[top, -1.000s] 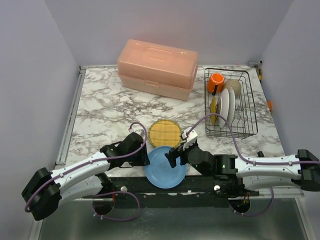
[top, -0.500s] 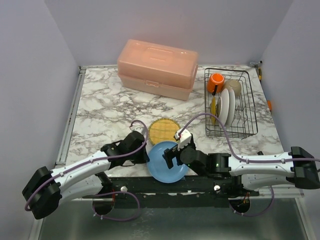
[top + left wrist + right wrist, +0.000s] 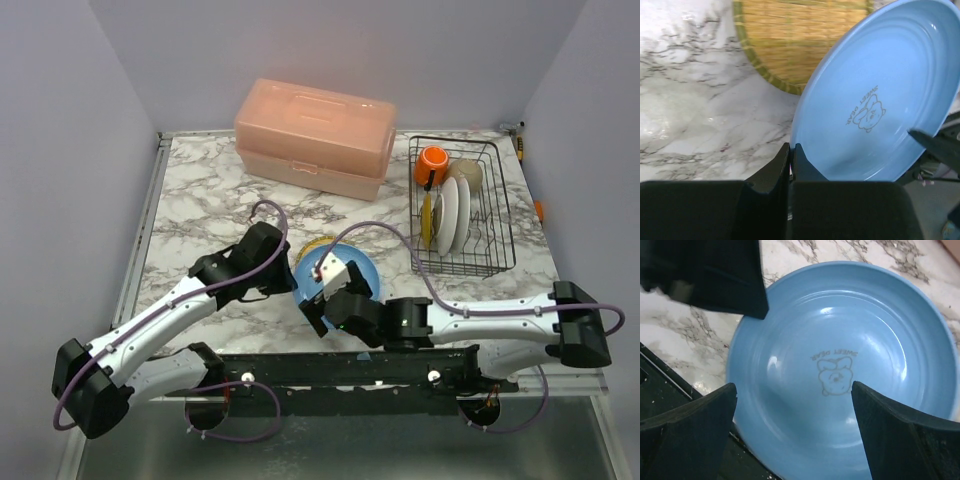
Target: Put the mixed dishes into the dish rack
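My left gripper [image 3: 291,277] is shut on the left rim of the blue plate [image 3: 362,268] and holds it tilted above the table; its fingertips [image 3: 791,146] pinch the rim of the blue plate [image 3: 880,90]. My right gripper [image 3: 322,297] is open right in front of the plate, and its open jaws [image 3: 794,386] frame the blue plate [image 3: 840,365] without touching it. The yellow woven-look plate [image 3: 800,40] lies flat under the blue plate. The dish rack [image 3: 505,215] at the right holds the orange mug [image 3: 432,160], the cream bowl [image 3: 468,174] and white plates [image 3: 452,215].
The big pink box [image 3: 313,138] stands at the back centre. The left gripper's black body [image 3: 710,275] shows close at the right wrist view's top left. The table's dark front edge [image 3: 300,365] runs just below both grippers.
The left gripper has lifted the blue plate off the front edge and tipped it up over the yellow plate. The right gripper has swung left and stays facing the plate.
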Motion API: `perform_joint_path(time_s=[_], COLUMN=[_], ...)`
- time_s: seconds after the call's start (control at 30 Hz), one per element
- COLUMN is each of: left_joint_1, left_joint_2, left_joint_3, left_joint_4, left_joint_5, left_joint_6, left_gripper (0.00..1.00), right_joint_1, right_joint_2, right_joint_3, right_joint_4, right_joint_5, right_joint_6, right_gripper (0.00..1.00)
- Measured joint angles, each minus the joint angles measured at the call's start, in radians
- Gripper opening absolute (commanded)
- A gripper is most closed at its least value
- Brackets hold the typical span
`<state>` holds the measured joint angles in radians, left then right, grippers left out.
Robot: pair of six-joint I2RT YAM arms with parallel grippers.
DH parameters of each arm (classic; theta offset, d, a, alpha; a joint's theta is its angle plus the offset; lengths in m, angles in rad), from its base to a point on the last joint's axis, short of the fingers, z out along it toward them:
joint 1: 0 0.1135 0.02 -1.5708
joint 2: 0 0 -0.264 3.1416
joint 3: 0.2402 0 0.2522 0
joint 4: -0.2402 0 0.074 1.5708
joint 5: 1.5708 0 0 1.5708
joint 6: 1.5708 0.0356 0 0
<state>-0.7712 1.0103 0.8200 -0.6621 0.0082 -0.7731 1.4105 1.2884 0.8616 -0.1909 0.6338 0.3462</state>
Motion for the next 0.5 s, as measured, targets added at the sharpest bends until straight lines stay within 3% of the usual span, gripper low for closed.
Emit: perform_joint_path(time_s=[0.17, 0.37, 0.5], left_joint_1=[0.143, 0.225, 0.242], left_joint_2=[0.018, 0.018, 0.017], left_joint_3=[-0.035, -0.042, -0.042], left_joint_4=[-0.030, -0.053, -0.069], left_joint_5=[0.050, 0.091, 0.115], left_joint_6=[0.032, 0.059, 0.066], left_gripper=[0.00, 0.00, 0.00], right_joint_1=[0.105, 0.182, 0.185], right_joint_2=[0.184, 0.434, 0.503], right_joint_3=[0.158, 0.293, 0.293], right_joint_4=[-0.082, -0.193, -0.201], right_joint_5=[0.142, 0.308, 0.372], right_joint_6=[-0.107, -0.214, -0.319], right_gripper=[0.99, 0.97, 0.95])
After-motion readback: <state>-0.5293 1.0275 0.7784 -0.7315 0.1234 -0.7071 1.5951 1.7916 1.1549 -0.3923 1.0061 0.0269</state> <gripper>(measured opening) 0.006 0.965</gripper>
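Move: My left hand still pinches the blue plate by its left rim, off the table; the plate's middle lies about 9 cm to its right, level with it. From my open right hand that middle is roughly 3 cm ahead and 3 cm below. The round woven mat lies on the table under the plate, its middle about 5 cm ahead of my right hand and some 12 cm below. I carry the plate about 5 cm to the left with my left hand, sinking a little and keeping the rim pinched. My right hand, fingers wide, follows some 3–4 cm left, then drops about 5 cm towards the plate's near rim, rolling its left side down and tipping up, some 45 degrees in all; contact there can't be seen. ##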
